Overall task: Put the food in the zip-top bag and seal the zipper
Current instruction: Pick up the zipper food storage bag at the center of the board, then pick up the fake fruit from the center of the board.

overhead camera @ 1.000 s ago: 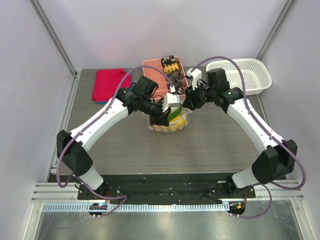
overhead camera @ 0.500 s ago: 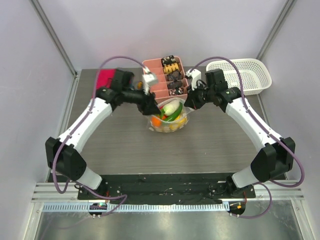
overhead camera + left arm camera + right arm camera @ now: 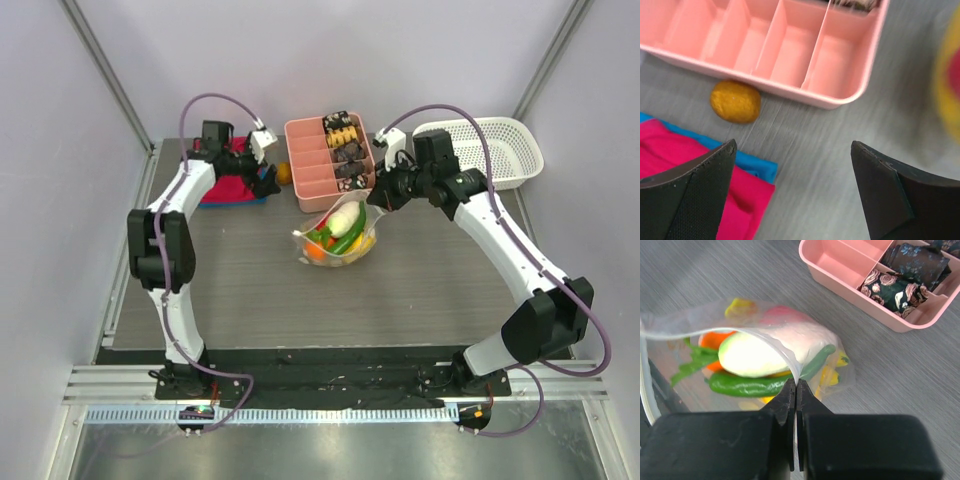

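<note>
The clear zip-top bag (image 3: 338, 240) lies mid-table with its mouth held up, holding white, green, orange and yellow food (image 3: 757, 356). My right gripper (image 3: 795, 384) is shut on the bag's mouth edge with the zipper strip (image 3: 715, 333), seen from above at the bag's upper right (image 3: 372, 203). A loose orange (image 3: 735, 101) lies on the table beside the pink tray, also in the top view (image 3: 284, 173). My left gripper (image 3: 792, 152) is open and empty above bare table near the orange, at the far left in the top view (image 3: 268, 180).
The pink divided tray (image 3: 310, 160) with dark snacks (image 3: 912, 270) stands at the back centre. A red cloth on a blue one (image 3: 685, 165) lies at the back left. A white mesh basket (image 3: 485, 150) sits at the back right.
My left arm has swung away from the bag mouth to the back left, toward the orange and the cloth, leaving a white-green piece in the bag. My right gripper keeps holding the bag edge.
</note>
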### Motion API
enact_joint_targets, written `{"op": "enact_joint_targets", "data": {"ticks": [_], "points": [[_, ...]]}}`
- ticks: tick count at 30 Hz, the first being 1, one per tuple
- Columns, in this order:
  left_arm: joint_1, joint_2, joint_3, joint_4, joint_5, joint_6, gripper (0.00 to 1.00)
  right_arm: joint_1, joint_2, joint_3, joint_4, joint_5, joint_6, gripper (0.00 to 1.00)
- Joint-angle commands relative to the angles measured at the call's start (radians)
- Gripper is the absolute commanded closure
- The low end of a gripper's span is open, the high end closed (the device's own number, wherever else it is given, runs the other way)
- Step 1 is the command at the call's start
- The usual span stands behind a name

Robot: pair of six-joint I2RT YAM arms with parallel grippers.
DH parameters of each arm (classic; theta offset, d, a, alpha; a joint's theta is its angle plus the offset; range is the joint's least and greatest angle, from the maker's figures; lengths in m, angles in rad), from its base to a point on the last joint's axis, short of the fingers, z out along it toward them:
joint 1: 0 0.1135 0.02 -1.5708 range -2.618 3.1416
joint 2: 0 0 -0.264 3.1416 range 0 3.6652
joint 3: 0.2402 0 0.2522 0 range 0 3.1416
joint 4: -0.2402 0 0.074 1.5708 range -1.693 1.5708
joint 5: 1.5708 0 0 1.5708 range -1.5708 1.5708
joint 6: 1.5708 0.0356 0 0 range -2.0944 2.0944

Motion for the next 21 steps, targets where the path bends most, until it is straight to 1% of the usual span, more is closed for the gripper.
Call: {"op": "enact_joint_targets", "data": {"ticks": [1,3,5,7,9,12,21], "points": [[-0.001,0.151,0.091,0.003,-0.055,0.164,0.06,-0.006,-0.007,0.066,0.023,-0.003,0.037,0.99],[-0.001,0.192,0.100,0.106,-0.103,0.123,0.07,-0.006,-0.005,0.068,0.020,-0.003,0.040,0.99],[-0.001,0.256,0.128,0.134,-0.124,0.097,0.07,-0.007,0.000,0.071,0.017,-0.008,0.042,0.99],[-0.002,0.331,0.207,0.108,-0.132,0.092,0.07,-0.009,0.003,0.083,0.011,-0.009,0.043,0.99],[-0.002,0.368,0.270,0.108,-0.144,0.072,0.07,-0.012,0.009,0.095,0.006,-0.011,0.048,0.99],[-0.004,0.438,0.333,0.108,-0.143,0.042,0.05,-0.012,0.016,0.103,0.003,-0.015,0.055,0.99],[-0.019,0.553,0.450,0.096,-0.083,0.014,0.05,-0.018,0.036,0.122,0.000,-0.029,0.074,0.99]]}}
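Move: The potato lies on the table some 13 cm ahead of my left hand, 3 cm to its right and 15 cm below. The pink bin's middle is 11 cm right of the potato and 3 cm farther out, the red towel about 15 cm left of it and nearly level. The food bag, hanging from my right hand, is 15 cm right of my left hand and 9 cm nearer. From my right hand the potato is about 26 cm ahead, 20 cm left and 22 cm lower. With its fingers staying wide open, my left hand sinks fast, about 12 cm, already easing forward, then levels off and glides on forward, some 11 cm in all, bringing the open fingertips right up to the potato between bin and towel. My right hand keeps its pinch on the bag's rim and stays nearly in place, rising about a centimetre. ##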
